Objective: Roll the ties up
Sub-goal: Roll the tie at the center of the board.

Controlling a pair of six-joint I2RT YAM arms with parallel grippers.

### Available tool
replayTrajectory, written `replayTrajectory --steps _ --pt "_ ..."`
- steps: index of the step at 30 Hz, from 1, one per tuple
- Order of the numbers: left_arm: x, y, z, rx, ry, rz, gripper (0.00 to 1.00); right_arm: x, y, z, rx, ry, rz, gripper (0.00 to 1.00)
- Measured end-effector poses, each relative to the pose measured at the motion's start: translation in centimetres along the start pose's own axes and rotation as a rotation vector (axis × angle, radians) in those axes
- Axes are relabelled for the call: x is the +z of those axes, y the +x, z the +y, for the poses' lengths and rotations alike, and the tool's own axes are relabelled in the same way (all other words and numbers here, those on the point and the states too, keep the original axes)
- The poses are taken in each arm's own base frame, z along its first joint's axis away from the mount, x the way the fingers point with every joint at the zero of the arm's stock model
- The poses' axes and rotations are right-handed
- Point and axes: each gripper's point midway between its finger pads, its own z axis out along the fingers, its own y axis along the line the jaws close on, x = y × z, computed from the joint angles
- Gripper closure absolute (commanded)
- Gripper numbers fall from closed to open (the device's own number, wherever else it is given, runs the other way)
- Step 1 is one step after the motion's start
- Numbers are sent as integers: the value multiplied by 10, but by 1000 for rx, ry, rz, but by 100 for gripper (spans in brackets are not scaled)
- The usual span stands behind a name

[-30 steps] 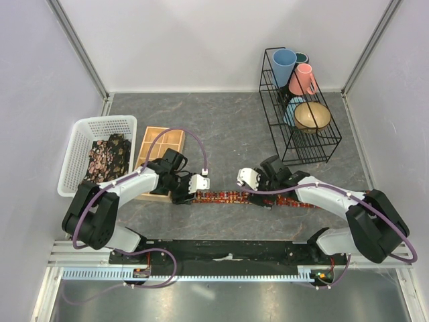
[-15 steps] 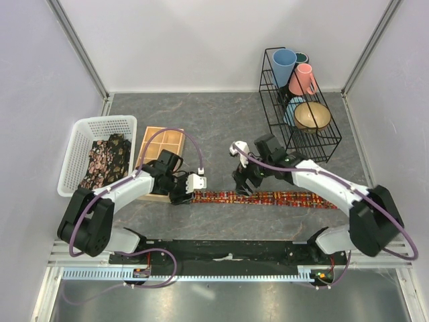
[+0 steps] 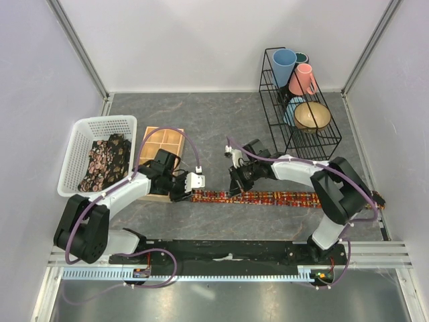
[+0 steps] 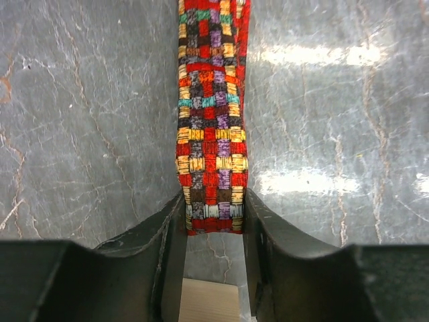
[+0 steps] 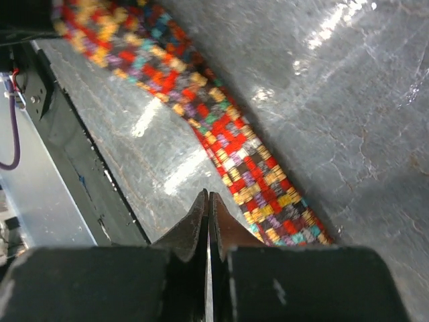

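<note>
One tie (image 3: 268, 198), a long strip in a red, yellow and purple check, lies flat across the near part of the table. Its narrow left end (image 4: 209, 201) sits between the fingers of my left gripper (image 4: 213, 218), which press on both its edges. In the top view the left gripper (image 3: 190, 194) is low at that end. My right gripper (image 5: 208, 201) is shut with nothing in it, hovering just beside the tie (image 5: 248, 168). From above, the right gripper (image 3: 232, 190) is over the tie's left third. More ties (image 3: 104, 161), dark and floral, lie in the basket.
A white plastic basket (image 3: 79, 134) stands at the left with a wooden compartment tray (image 3: 161, 144) next to it, just behind the left gripper. A black wire rack (image 3: 298, 127) with cups and a bowl is at the back right. The metal rail runs along the near edge.
The right gripper shifted left and shut empty. The tie now lies straight and flat. The left fingers have narrowed onto the tie's end.
</note>
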Motion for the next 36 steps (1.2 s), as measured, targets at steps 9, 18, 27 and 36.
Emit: replayTrajectory --steps 9,18,27,36 --pt "1 -30 -4 31 26 -61 56 23 16 -18 119 4 62 96" --pt "24 -64 -5 57 48 -121 57 22 13 -16 135 -9 51 79" --pt "47 -68 -4 68 66 -106 56 -9 -19 10 128 -116 -98 46" --pt "56 -78 1 99 61 -101 56 0 -29 16 187 -196 -121 47"
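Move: My left hand still grips the tie's left end, a few centimetres off the board. It is going for the stretch of tie under my right hand, some 16 cm to its right, level, and 3 cm lower; for my shut right fingers that stretch is about 4 cm straight below. The wooden box's middle lies roughly 12 cm ahead and 12 cm left of my left hand, and the white basket's about 15 cm ahead and 34 cm left. Keeping its grip, my left hand carries the tie's end about 10 cm to the right along the strip, arching up some 3 cm and back down, towards my right fingers. Meanwhile my right hand dips 3 cm towards the tie and waits low and shut, then lifts clear above its starting height, opening to about half as it shifts slightly left and forward above the strip and tilts. ##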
